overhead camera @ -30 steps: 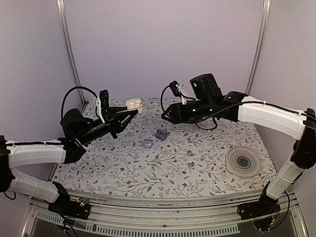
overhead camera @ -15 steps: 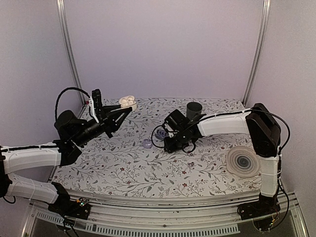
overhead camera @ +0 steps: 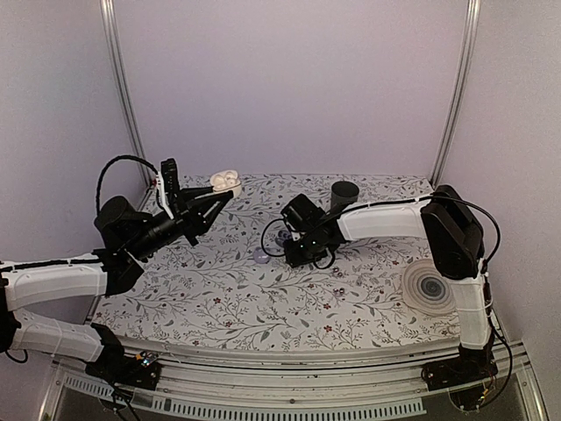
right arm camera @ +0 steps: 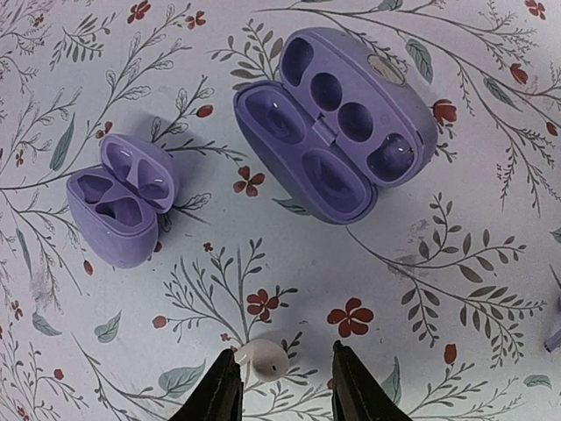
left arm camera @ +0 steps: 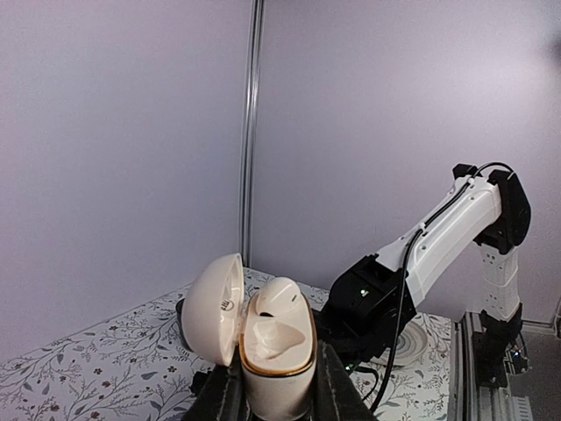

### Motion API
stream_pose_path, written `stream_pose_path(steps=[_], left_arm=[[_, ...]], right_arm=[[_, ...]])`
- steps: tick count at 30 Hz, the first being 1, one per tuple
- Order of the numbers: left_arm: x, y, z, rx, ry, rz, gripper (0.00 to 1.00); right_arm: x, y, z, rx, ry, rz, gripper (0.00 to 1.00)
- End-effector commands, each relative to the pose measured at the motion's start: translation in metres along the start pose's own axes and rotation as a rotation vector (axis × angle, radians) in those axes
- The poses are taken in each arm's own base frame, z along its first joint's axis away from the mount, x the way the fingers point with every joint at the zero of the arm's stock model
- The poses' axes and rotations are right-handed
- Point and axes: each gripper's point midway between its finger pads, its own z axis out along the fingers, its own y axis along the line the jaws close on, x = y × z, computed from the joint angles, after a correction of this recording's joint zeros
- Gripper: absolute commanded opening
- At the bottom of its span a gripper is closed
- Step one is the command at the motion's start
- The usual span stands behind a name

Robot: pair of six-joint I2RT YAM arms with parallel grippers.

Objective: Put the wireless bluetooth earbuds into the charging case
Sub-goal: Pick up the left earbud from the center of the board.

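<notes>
My left gripper [left arm camera: 276, 396] is shut on a cream clamshell charging case [left arm camera: 279, 351] and holds it upright above the table's far left [overhead camera: 225, 182]. Its lid [left arm camera: 213, 307] stands open and one white earbud [left arm camera: 282, 298] sits in the far socket. The near socket shows bare. A second white earbud [right arm camera: 263, 358] lies on the floral tablecloth. My right gripper [right arm camera: 282, 386] hangs low over it, open, with the jaws on either side; the left finger [right arm camera: 223, 390] is close beside the bud. In the top view the right gripper [overhead camera: 285, 252] hides this bud.
Two open lilac cases lie just beyond the right gripper: a small one [right arm camera: 123, 197] and a larger one [right arm camera: 337, 123] with several sockets. A dark mug [overhead camera: 344, 193] stands at the back. A ringed disc [overhead camera: 431, 286] lies at the right.
The right arm has dropped from high above the table down to the cloth beside the lilac cases, its jaws a little narrower. The left gripper with the case moved slightly left.
</notes>
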Motion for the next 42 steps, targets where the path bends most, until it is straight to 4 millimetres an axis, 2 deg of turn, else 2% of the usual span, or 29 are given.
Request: stream_pose_path(steps=[1, 5, 10, 25, 31, 34, 42], left_arm=[[0.003, 0.003, -0.003, -0.002, 0.003, -0.004, 0.00], [0.003, 0.003, -0.003, 0.004, 0.003, -0.007, 0.00], [0.005, 0.005, -0.003, 0.005, 0.007, -0.009, 0.00], [0.007, 0.007, 0.000, 0.014, 0.013, -0.018, 0.00], [0.013, 0.009, 0.001, 0.015, 0.024, -0.029, 0.00], [0.018, 0.011, 0.002, 0.010, 0.030, -0.044, 0.00], [0.043, 0.019, 0.001, -0.007, 0.071, -0.083, 0.00]], right_arm=[[0.008, 0.002, 0.010, 0.039, 0.031, -0.018, 0.37], [0.010, -0.001, 0.012, 0.060, 0.038, -0.014, 0.36], [0.010, -0.001, 0.013, 0.070, 0.039, -0.016, 0.29], [0.015, 0.002, 0.018, 0.078, 0.043, -0.053, 0.23], [0.011, 0.001, 0.014, 0.080, 0.015, -0.057, 0.20], [0.006, 0.002, 0.009, 0.069, -0.016, -0.060, 0.15], [-0.005, 0.000, -0.012, 0.061, -0.095, -0.085, 0.13]])
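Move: The left earbud lies on the board right under my right fingertips, about 2 cm down and between the open fingers. The open purple case stands some 8 cm ahead of my right hand and 1 cm to its left; the small lilac case is about 3 cm ahead and 6 cm left, both roughly 2 cm lower. From my left hand, high up with the white charging case, the earbud is about 9 cm ahead, 10 cm right and 30 cm below. I sink my right hand about 2 cm onto the left earbud, fingers pointing mostly down, and narrow them from part-open until they pinch the earbud between their tips, staying low at the board. Meanwhile my left hand keeps its grip on the open charging case and, mostly later on, lowers it some 3 cm while easing a little forward. ##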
